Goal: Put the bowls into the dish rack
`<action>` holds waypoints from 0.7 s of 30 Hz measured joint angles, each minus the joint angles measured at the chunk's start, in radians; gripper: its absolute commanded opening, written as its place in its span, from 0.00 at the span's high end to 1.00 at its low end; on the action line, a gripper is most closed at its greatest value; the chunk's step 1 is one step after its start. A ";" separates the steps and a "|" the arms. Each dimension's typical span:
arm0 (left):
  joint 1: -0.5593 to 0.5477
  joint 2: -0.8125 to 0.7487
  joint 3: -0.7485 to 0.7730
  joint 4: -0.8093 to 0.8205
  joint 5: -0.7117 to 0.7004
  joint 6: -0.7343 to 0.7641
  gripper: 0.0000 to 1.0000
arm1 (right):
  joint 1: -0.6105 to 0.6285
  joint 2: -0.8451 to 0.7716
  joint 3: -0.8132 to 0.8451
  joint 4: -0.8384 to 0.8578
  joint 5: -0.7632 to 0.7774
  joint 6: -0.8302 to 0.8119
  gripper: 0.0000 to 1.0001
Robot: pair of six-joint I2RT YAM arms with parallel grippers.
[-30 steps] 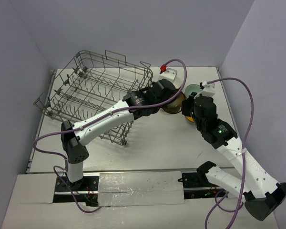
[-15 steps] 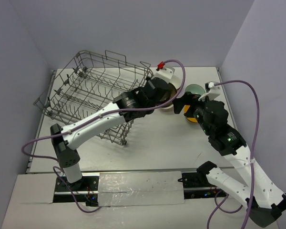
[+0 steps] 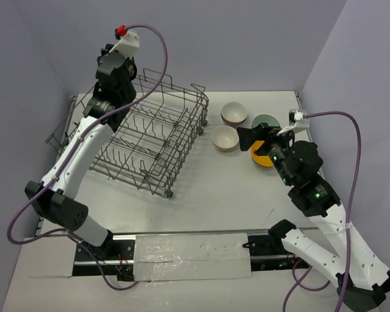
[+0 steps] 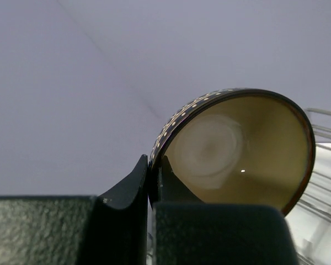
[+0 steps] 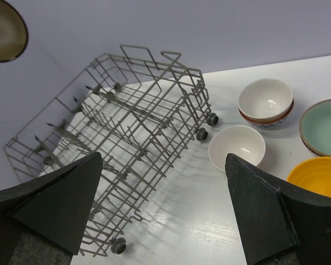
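My left gripper (image 4: pixel 153 163) is shut on the rim of a beige-brown bowl (image 4: pixel 237 149) with a dark dotted outside. It is raised high above the far left corner of the dish rack (image 3: pixel 143 136); that bowl (image 5: pixel 5 27) also shows in the right wrist view. My right gripper (image 3: pixel 246 138) stands open with nothing between its fingers, high over the table, next to a white bowl (image 3: pixel 225 138). Behind it sits another white bowl (image 3: pixel 234 114). A pale green bowl (image 3: pixel 265 121) and an orange-yellow bowl (image 3: pixel 259 159) lie to the right. The rack (image 5: pixel 116 138) holds no bowls.
The grey wire rack sits tilted on the left half of the table, its small wheels (image 5: pixel 203 133) facing the bowls. Purple cables loop off both arms. Walls close in the back and both sides.
My left arm has swung from beside the bowls up and left over the rack, carrying the beige-brown bowl. My right gripper has opened and risen slightly.
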 measured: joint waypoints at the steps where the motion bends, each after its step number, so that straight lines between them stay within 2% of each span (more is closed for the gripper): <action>1: 0.035 0.018 0.000 0.023 0.007 0.031 1.00 | 0.000 0.012 -0.001 0.006 0.006 -0.004 0.00; 7: 0.183 0.222 0.047 0.104 0.064 0.161 1.00 | 0.000 0.101 -0.005 0.027 0.026 -0.036 0.00; 14: 0.283 0.475 0.051 0.219 0.058 0.316 1.00 | 0.000 0.149 -0.037 0.041 0.046 -0.074 0.00; 21: 0.319 0.555 0.035 0.432 0.027 0.500 1.00 | 0.000 0.156 -0.065 0.051 0.059 -0.089 0.00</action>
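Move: The left gripper holds the brown bowl high over the dish rack; the rack's far-left tines lie some 15 cm ahead, 12 cm left and 33 cm below, its middle about 3 cm back, 3 cm right and 36 cm down. From the open right gripper, the single white bowl is roughly 14 cm ahead, 3 left, 33 below; at like height, the yellow bowl is 7 ahead, 9 right, the stacked white bowls 24 ahead, 1 left. Swing the left gripper, still pinching the brown bowl by its rim, forward, down and left about 25 cm in all towards the rack's far-left tines, rolling its left side up some 25 degrees while tipping it down and turning counter-clockwise; level off at the end. Meanwhile lower the open right gripper and ease it forward towards the single white bowl. ##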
